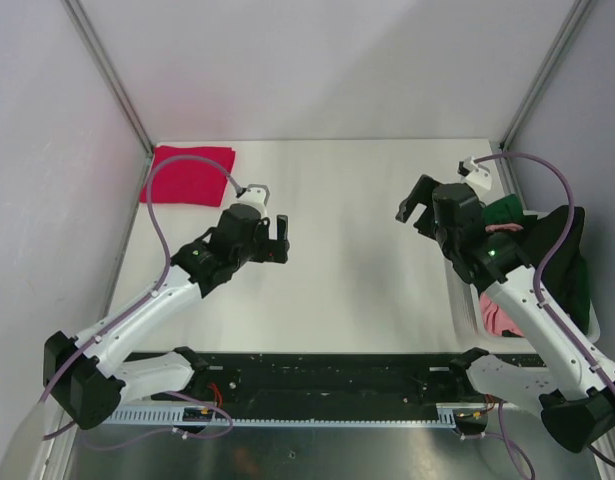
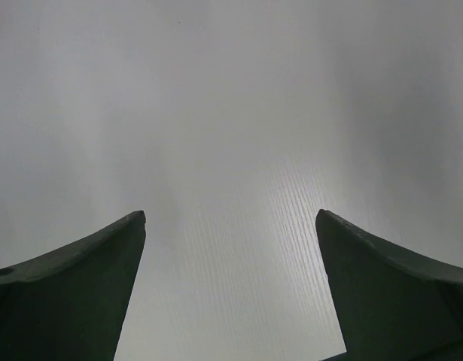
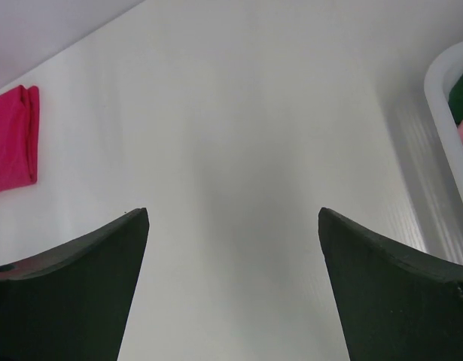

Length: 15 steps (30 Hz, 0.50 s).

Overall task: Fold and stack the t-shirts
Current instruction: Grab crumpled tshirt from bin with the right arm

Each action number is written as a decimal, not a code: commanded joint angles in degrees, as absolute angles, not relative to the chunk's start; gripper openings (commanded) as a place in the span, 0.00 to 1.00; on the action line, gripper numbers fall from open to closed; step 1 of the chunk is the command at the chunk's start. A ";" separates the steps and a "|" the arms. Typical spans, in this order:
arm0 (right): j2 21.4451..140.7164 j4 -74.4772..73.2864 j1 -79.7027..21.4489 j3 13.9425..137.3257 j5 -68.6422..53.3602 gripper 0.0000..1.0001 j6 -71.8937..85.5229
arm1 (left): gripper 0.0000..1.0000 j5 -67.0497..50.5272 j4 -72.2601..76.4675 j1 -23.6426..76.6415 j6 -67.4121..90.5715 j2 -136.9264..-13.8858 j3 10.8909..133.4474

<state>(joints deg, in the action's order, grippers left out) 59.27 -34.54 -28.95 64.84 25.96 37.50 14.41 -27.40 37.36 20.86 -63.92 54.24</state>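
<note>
A crimson red t-shirt (image 1: 187, 175) lies folded flat at the table's far left corner, and also shows in the right wrist view as a red t-shirt (image 3: 13, 139) at the left edge. Dark green (image 1: 507, 210), black (image 1: 569, 255) and pink (image 1: 499, 318) t-shirts are bundled in the white basket (image 1: 461, 300) at the right. My left gripper (image 1: 282, 240) (image 2: 231, 216) hovers open over bare table, right of the red shirt. My right gripper (image 1: 411, 215) (image 3: 233, 212) is open too, just left of the basket, holding nothing.
The basket's rim (image 3: 442, 98) curves in at the right of the right wrist view, with green and pink cloth inside. Grey walls and metal posts enclose the table at the back and sides. A black rail runs along the near edge between the arm bases.
</note>
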 commanded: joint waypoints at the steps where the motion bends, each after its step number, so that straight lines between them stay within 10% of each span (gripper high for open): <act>1: 57.74 -37.44 -28.74 65.28 26.07 0.99 36.65 | 1.00 14.63 -26.76 37.40 18.26 -62.76 56.42; 15: 55.07 -46.70 -10.13 65.40 24.94 0.99 35.47 | 0.99 13.33 -26.14 37.44 13.41 -59.14 52.33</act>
<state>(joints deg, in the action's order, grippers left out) 57.43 -41.08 -20.27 64.84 25.34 37.19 13.72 -27.35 37.36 15.97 -60.88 53.63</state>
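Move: From the right gripper, the middle of the heap of crumpled t-shirts in the bin lies some 26 cm to the right, 8 cm back and about 20 cm below. Within it, the green t-shirt shows roughly 18 cm right and 3 cm ahead of the gripper, the pink one about 18 cm right and 17 cm back, both similarly low. From the left gripper the heap is about 59 cm right, 6 cm back and 11 cm lower. Swing the right gripper to its right, about 5 cm, towards the bin of crumpled t-shirts, with the fingers staying wide open. Start slowly, easing about a centimetre back and down, then speed up sharply sideways, turning the hand some 10 degrees clockwise; touch nothing yet. ##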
